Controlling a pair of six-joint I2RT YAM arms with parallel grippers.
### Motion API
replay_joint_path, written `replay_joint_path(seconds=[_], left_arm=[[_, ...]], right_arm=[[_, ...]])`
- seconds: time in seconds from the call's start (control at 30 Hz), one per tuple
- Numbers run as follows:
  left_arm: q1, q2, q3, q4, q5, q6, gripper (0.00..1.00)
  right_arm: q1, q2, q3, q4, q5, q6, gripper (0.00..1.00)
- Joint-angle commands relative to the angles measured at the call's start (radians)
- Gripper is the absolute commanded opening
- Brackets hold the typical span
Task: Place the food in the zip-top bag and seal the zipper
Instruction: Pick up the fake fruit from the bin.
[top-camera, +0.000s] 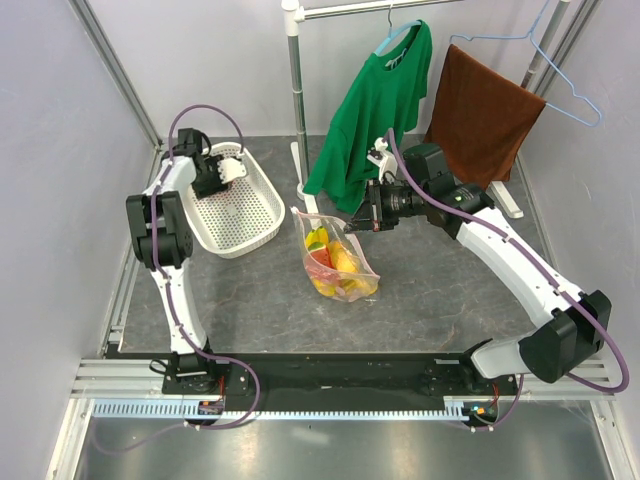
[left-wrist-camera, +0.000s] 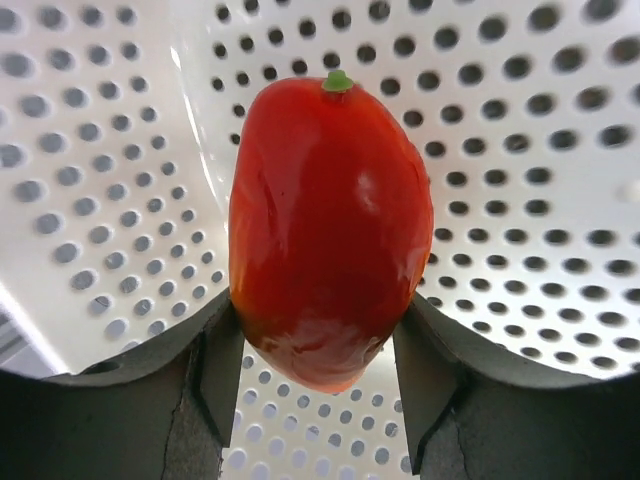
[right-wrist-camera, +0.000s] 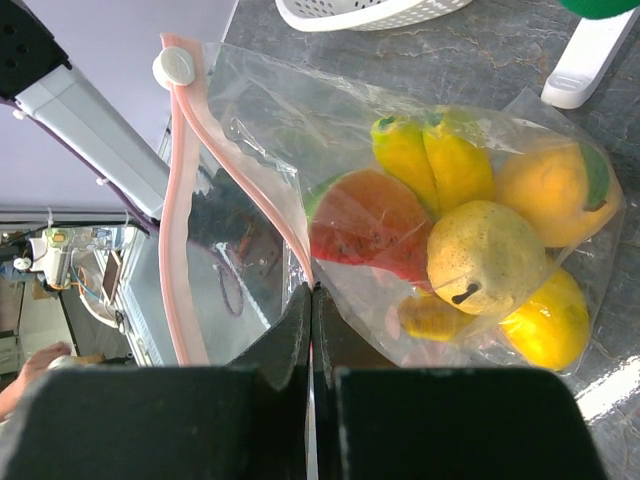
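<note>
A glossy red fruit (left-wrist-camera: 330, 220) with a small green stem tip sits between the fingers of my left gripper (left-wrist-camera: 315, 330), both pads pressing its sides, over the white perforated basket (left-wrist-camera: 520, 150). From above, the left gripper (top-camera: 222, 172) is inside the basket (top-camera: 262, 240). The zip-top bag (top-camera: 340, 262) lies on the table's middle holding food: yellow bananas (right-wrist-camera: 430, 160), a pear (right-wrist-camera: 485, 255), a red watermelon piece (right-wrist-camera: 365, 215), orange fruit. My right gripper (right-wrist-camera: 312, 295) is shut on the pink zipper (right-wrist-camera: 180, 200) strip, holding the mouth up; its white slider (right-wrist-camera: 173, 67) sits at the far end.
A green shirt (top-camera: 375, 100) and a brown towel (top-camera: 480, 115) hang from a rack (top-camera: 296, 90) behind the bag. The rack's white foot (right-wrist-camera: 590, 60) rests close to the bag's far end. Grey walls close in both sides.
</note>
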Motion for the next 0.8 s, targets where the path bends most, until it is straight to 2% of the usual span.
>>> replay_joint_path(seconds=[0.0, 0.07, 0.1, 0.13, 0.2, 0.23, 0.3, 0.37, 0.4, 0.43, 0.5, 0.53, 0.57, 0.63, 0.67, 0.77], left_arm=[[0.001, -0.19, 0.013, -0.041, 0.149, -0.132, 0.4], [0.011, -0.266, 0.016, -0.053, 0.261, -0.217, 0.38], [0.015, -0.304, 0.014, -0.058, 0.304, -0.322, 0.37], [0.02, -0.395, 0.01, -0.062, 0.404, -0.378, 0.36], [0.021, -0.495, -0.007, -0.082, 0.518, -0.514, 0.35], [0.021, -0.592, -0.033, -0.084, 0.653, -0.563, 0.35], [0.009, -0.684, -0.056, -0.076, 0.819, -0.717, 0.35], [-0.047, -0.79, -0.085, -0.075, 0.876, -0.857, 0.35], [-0.078, -0.822, -0.101, -0.075, 0.907, -0.883, 0.35], [-0.163, -0.897, -0.143, -0.059, 0.904, -0.904, 0.35], [-0.251, -0.967, -0.205, 0.006, 0.875, -1.014, 0.35], [-0.323, -0.997, -0.283, 0.134, 0.867, -1.077, 0.35], [-0.353, -1.049, -0.329, 0.21, 0.86, -1.249, 0.35], [-0.435, -1.08, -0.436, 0.33, 0.797, -1.39, 0.35], [-0.463, -1.102, -0.464, 0.406, 0.765, -1.511, 0.35], [-0.577, -1.139, -0.582, 0.526, 0.555, -1.632, 0.39]], right_arm=[[0.0, -0.015, 0.01, 0.01, 0.0, -0.023, 0.0], [0.0, -0.023, 0.015, 0.006, 0.006, -0.036, 0.0], [-0.005, -0.029, 0.019, 0.002, 0.011, -0.04, 0.0], [-0.006, -0.031, 0.021, 0.0, 0.018, -0.045, 0.0], [-0.009, -0.043, 0.019, -0.009, 0.023, -0.056, 0.0], [-0.009, -0.048, 0.018, -0.013, 0.026, -0.059, 0.0], [-0.008, -0.057, 0.004, -0.018, 0.029, -0.069, 0.0], [-0.011, -0.063, -0.007, -0.017, 0.037, -0.079, 0.0], [-0.009, -0.063, -0.008, -0.017, 0.04, -0.079, 0.0], [-0.009, -0.065, -0.008, -0.017, 0.043, -0.079, 0.0], [-0.009, -0.069, -0.008, -0.012, 0.04, -0.074, 0.0], [-0.009, -0.071, -0.007, -0.01, 0.042, -0.071, 0.0], [-0.009, -0.071, -0.007, -0.007, 0.04, -0.069, 0.0], [-0.009, -0.075, -0.004, -0.007, 0.042, -0.06, 0.0], [-0.009, -0.077, -0.001, -0.007, 0.042, -0.057, 0.0], [-0.011, -0.084, 0.001, -0.007, 0.042, -0.045, 0.0]])
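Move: The left hand, low in the white basket, already holds the red fake fruit; the open zip-top bag of food lies about 28 cm back and 38 cm to its right, its middle some 6 cm higher. The basket's middle is roughly 5 cm back and 6 cm right, and the rack foot some 29 cm right and 2 cm back of this hand. From the right hand, the bag's middle is about 5 cm left, 1 cm ahead and 16 cm lower. Keeping the red fruit pinched between its fingertips, the left hand first rises steeply out of the basket, nearly 40 cm, then sweeps back and right, about 30 cm each way, to high over the bag's near left side. On the way the wrist rolls some 75 degrees, bringing the downward-pointing fingers round to face right. The right fingers stay shut on the bag's zipper edge, holding it almost still. ##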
